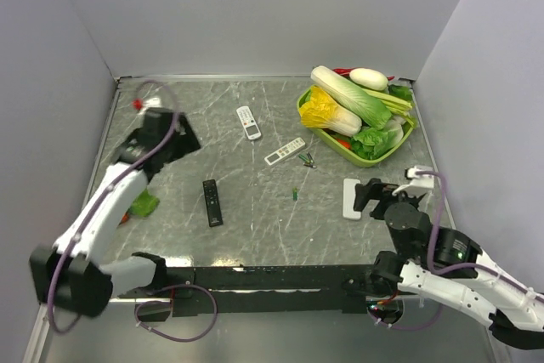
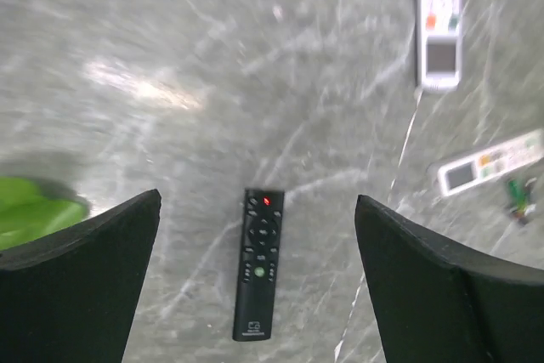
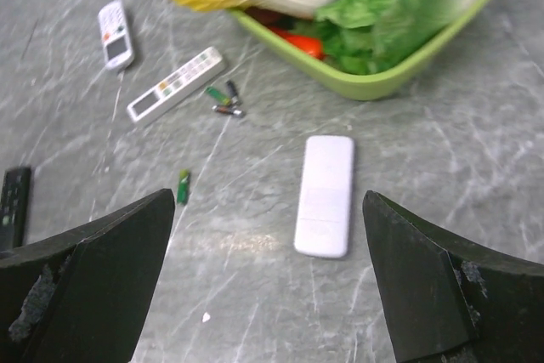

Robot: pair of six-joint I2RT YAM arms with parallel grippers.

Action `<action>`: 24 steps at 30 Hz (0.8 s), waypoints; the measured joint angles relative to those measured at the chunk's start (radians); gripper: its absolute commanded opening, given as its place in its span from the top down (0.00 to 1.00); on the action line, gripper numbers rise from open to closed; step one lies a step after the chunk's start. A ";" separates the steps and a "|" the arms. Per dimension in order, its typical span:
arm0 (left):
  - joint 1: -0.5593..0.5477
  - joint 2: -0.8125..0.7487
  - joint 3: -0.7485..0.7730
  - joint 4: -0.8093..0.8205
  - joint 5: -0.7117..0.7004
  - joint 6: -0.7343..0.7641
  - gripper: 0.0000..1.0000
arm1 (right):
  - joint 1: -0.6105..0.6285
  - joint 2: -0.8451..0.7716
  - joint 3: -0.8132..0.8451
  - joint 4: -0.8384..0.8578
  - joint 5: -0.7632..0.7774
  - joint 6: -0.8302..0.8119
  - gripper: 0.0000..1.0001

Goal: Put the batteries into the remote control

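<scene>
Several remote controls lie on the grey table. A black one (image 1: 213, 202) (image 2: 257, 265) lies buttons up, below my open left gripper (image 1: 183, 138) (image 2: 257, 201), which holds nothing. A plain white remote (image 1: 352, 198) (image 3: 325, 195) lies just ahead of my open, empty right gripper (image 1: 372, 196) (image 3: 268, 197). A long white remote (image 1: 284, 151) (image 3: 176, 84) and a small white one (image 1: 248, 122) (image 2: 440, 19) lie further back. The batteries (image 1: 307, 158) (image 3: 224, 99) sit in a small cluster by the long remote. One green battery (image 1: 295, 194) (image 3: 182, 186) lies alone.
A green basket (image 1: 404, 144) (image 3: 399, 74) piled with cabbage and other vegetables stands at the back right. A green leafy item (image 1: 144, 203) (image 2: 30, 210) lies by the left arm. Grey walls close in the table on three sides.
</scene>
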 measured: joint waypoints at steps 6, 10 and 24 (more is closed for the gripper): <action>0.281 -0.333 -0.118 0.073 0.119 0.064 0.01 | 0.000 -0.111 0.001 -0.087 0.113 0.093 0.00; 0.309 -0.507 -0.138 0.077 0.115 0.089 0.01 | -0.002 -0.196 0.001 -0.131 0.183 0.129 0.00; 0.173 -0.910 -0.330 0.105 -0.066 0.159 0.00 | -0.002 -0.322 -0.026 -0.161 0.248 0.143 0.00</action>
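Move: The left hand, empty and open, hangs with the black remote some 17 cm below it, about 6 cm back and 6 cm to its right. The green leaves lie about 21 cm to the left of that remote and level with it; the buttoned white remote is roughly 22 cm to its right and 18 cm farther out. From the right hand the black remote is about 44 cm left, 8 cm ahead and 21 cm down. The left hand draws off empty from the black remote, first swinging about 9 cm left as it rises, then backing some 11 cm towards its base while the climb tops out near 12 cm and sags slightly, the wrist tipping its fingers up by almost 40 degrees. The right hand, also open and touching nothing, slides about 8 cm to its right, farther from the remote, turning some 15 degrees clockwise with its left side rolling up, and then stays still. ##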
